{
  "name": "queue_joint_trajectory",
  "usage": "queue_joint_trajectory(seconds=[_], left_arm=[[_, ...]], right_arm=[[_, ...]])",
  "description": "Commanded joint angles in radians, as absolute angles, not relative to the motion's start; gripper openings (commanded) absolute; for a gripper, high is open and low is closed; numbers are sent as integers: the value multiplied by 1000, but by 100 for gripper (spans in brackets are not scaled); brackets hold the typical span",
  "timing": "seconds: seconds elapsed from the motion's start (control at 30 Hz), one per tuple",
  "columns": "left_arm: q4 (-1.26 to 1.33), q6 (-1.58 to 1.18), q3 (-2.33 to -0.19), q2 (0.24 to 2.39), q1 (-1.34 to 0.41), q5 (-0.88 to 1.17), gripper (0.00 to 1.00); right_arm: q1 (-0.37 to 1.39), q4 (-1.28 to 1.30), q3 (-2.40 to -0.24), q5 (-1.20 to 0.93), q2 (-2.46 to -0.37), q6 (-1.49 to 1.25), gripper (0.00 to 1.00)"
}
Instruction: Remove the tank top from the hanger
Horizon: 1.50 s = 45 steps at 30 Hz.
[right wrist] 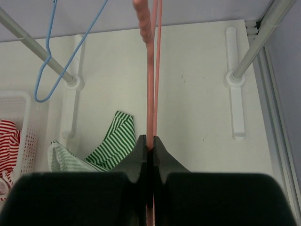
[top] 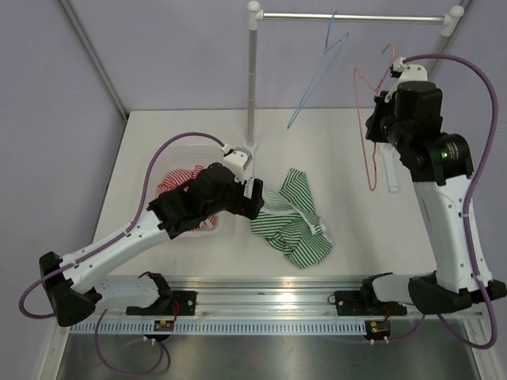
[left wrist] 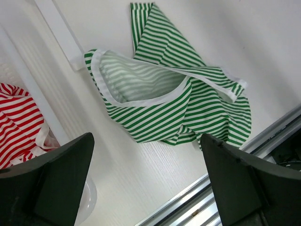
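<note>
The green-and-white striped tank top (top: 293, 222) lies crumpled on the table, off the hanger, and also shows as the tank top (left wrist: 174, 94) in the left wrist view. My left gripper (left wrist: 146, 179) hovers just beside its near-left edge, jaws wide open with nothing between them. A pink wire hanger (top: 366, 134) hangs bare in the air at the right, below the rail. My right gripper (right wrist: 150, 141) is shut on the hanger (right wrist: 151, 70), whose thin wire runs straight up from the pinched fingertips. A corner of the tank top (right wrist: 110, 141) shows under it.
A blue hanger (top: 317, 71) hangs on the rack's rail (top: 348, 17). The rack's post (top: 252, 79) stands behind the tank top. A white basket (top: 190, 146) with a red-striped garment (top: 176, 180) sits left, under my left arm. A metal track runs along the near edge.
</note>
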State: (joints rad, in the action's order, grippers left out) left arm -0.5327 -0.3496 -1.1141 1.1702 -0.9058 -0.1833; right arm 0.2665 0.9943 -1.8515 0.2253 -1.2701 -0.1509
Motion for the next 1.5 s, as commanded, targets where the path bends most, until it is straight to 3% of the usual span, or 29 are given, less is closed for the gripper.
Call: queue_joint_trajectory(seconds=[0.0,0.27,0.47,0.77,0.93,0.97,1.0,1.1,1.13,1.17,1.27,1.33,1.47], left_arm=[[-577,-365,-1164,1082,-936,-255,99],[-621,-373,-1123,966,-962,-279,99],[-626,-364,-1106,945,-962,-290,99],[-609,-367,-1071,942,-966,-282,99],[-588,-365,-1055,951,-965,-290,99],[-583,-365,-1054,960,-966,-285,99],[-575,-367,-1052,974,-966,-279,99],[-532,-380,-1048,1005,-971,-255,99],[-506,-383,-1046,1029,-976,-249,99],[-493,-387,-1045,1041,-982,-245,99],[-425,-390,-1037,1110,-999,-230,99],[-367,-385,-1034,1175,-1017,-213,99],[-290,-377,-1055,1299,-1048,-199,99]], right_arm=[[256,992,-2017,238,-1342,-106,0],[86,1029,-2296,45,-1612,-97,0],[41,1029,-2515,29,-1819,-58,0],[18,998,-2618,-32,-1962,-54,0],[18,982,-2550,-45,-1924,-69,0],[18,988,-2545,-44,-1918,-69,3],[18,994,-2546,-40,-1905,-69,22],[18,1017,-2551,-20,-1869,-69,36],[17,1022,-2548,-12,-1852,-71,52],[18,1032,-2537,-9,-1838,-72,63],[18,1046,-2484,-6,-1754,-78,81],[17,1049,-2438,31,-1666,-97,99],[18,982,-2169,-7,-1459,-132,99]])
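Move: The right hand holds the pink hanger; its place on the rail lies about 19 cm ahead, 4 cm right and 5 cm above. The blue hanger hangs some 18 cm ahead, 10 cm left and 5 cm lower than this hand. From the empty, open left hand, the green tank top's middle lies roughly 3 cm ahead, 12 cm right and 18 cm below; the basket is about 10 cm ahead, 18 cm left and 17 cm below. Right hand takes pink hanger 18 cm forward to rail, opens, backs 10 cm; left rises, then lowers rightward. ##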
